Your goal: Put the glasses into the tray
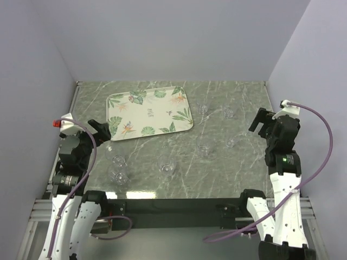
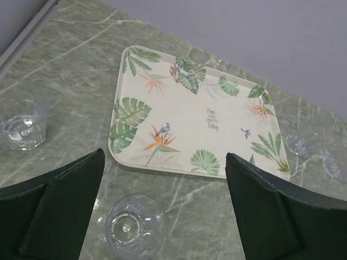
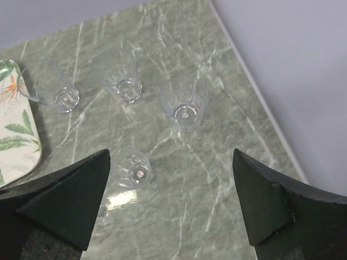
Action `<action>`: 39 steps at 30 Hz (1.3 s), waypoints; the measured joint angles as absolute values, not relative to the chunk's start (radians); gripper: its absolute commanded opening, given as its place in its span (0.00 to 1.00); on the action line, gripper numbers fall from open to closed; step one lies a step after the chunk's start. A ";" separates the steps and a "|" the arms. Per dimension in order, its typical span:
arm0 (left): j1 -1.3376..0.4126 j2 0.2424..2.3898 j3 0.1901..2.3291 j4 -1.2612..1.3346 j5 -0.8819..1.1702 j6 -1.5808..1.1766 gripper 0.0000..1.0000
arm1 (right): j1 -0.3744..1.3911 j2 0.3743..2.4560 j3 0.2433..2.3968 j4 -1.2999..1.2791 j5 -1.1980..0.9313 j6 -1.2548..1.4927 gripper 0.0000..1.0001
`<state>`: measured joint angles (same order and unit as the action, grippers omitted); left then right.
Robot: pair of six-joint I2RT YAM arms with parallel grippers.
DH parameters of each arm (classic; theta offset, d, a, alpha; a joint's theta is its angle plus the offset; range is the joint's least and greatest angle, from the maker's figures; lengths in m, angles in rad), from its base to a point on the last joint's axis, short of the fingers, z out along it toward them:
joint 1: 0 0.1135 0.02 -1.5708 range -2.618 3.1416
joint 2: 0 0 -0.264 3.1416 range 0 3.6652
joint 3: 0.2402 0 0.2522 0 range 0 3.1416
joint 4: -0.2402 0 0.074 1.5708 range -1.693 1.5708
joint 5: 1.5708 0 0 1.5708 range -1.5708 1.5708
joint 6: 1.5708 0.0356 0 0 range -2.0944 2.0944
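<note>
The leaf-print tray (image 1: 149, 115) lies at the back left with nothing in it; it also shows in the left wrist view (image 2: 195, 119). Several clear glasses stand on the marble table: three near the left arm (image 1: 118, 174), one in the middle (image 1: 167, 165), the others to the right (image 1: 203, 149). My left gripper (image 1: 100, 130) is open and empty, just short of the tray's near left corner, with a glass (image 2: 134, 225) below, near its left finger. My right gripper (image 1: 263, 122) is open and empty, above the table, with a small glass (image 3: 133, 169) close to its left finger.
Grey walls close the table (image 1: 217, 179) in at the back and both sides. In the right wrist view three more glasses (image 3: 184, 105) stand beyond the gripper, and the tray's edge (image 3: 16, 135) shows at left. Another glass (image 2: 23, 122) stands left of the tray.
</note>
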<state>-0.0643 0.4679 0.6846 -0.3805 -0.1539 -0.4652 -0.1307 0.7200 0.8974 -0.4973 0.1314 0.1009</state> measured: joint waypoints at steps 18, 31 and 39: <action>-0.042 0.848 0.834 -0.381 -0.163 -0.521 0.99 | -0.124 0.755 0.850 -0.512 -0.516 -0.350 1.00; 0.167 1.217 0.999 -0.455 -0.195 -0.545 0.80 | -0.125 0.840 0.781 -0.516 -0.727 -0.369 1.00; 0.180 1.454 1.135 -0.524 -0.253 -0.561 0.72 | -0.125 0.838 0.779 -0.509 -0.730 -0.369 1.00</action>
<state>0.1802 1.4536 1.1351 -0.5243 -0.2535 -0.5606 -0.1249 0.8383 0.7792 -0.5095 -0.7303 -0.3691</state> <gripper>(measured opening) 0.730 0.997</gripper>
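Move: Roughly 15 cm to the left hand's left, 7 cm ahead and 21 cm below stands the left-edge glass; the upper-pair glass stands about 19 cm to the right of it and 8 cm nearer the base, the tray's middle some 18 cm right of the hand and 21 cm ahead. The right hand's nearest-facing glass lies about 22 cm left, 3 cm ahead, 22 cm below; the small glass 13 cm right of it and 2 cm farther out. Reaching forward and down, then swinging left as well, the left hand closes in on the left-edge glass, about 12 cm out and 12 down, tipping some 40 degrees downward, turning counter-clockwise and narrowing its fingers to about three-quarters open. The right hand, still wide open, sweeps about 13 cm left and sinks half as far, turning some 55 degrees counter-clockwise to face its glass, then holds still above the table. ##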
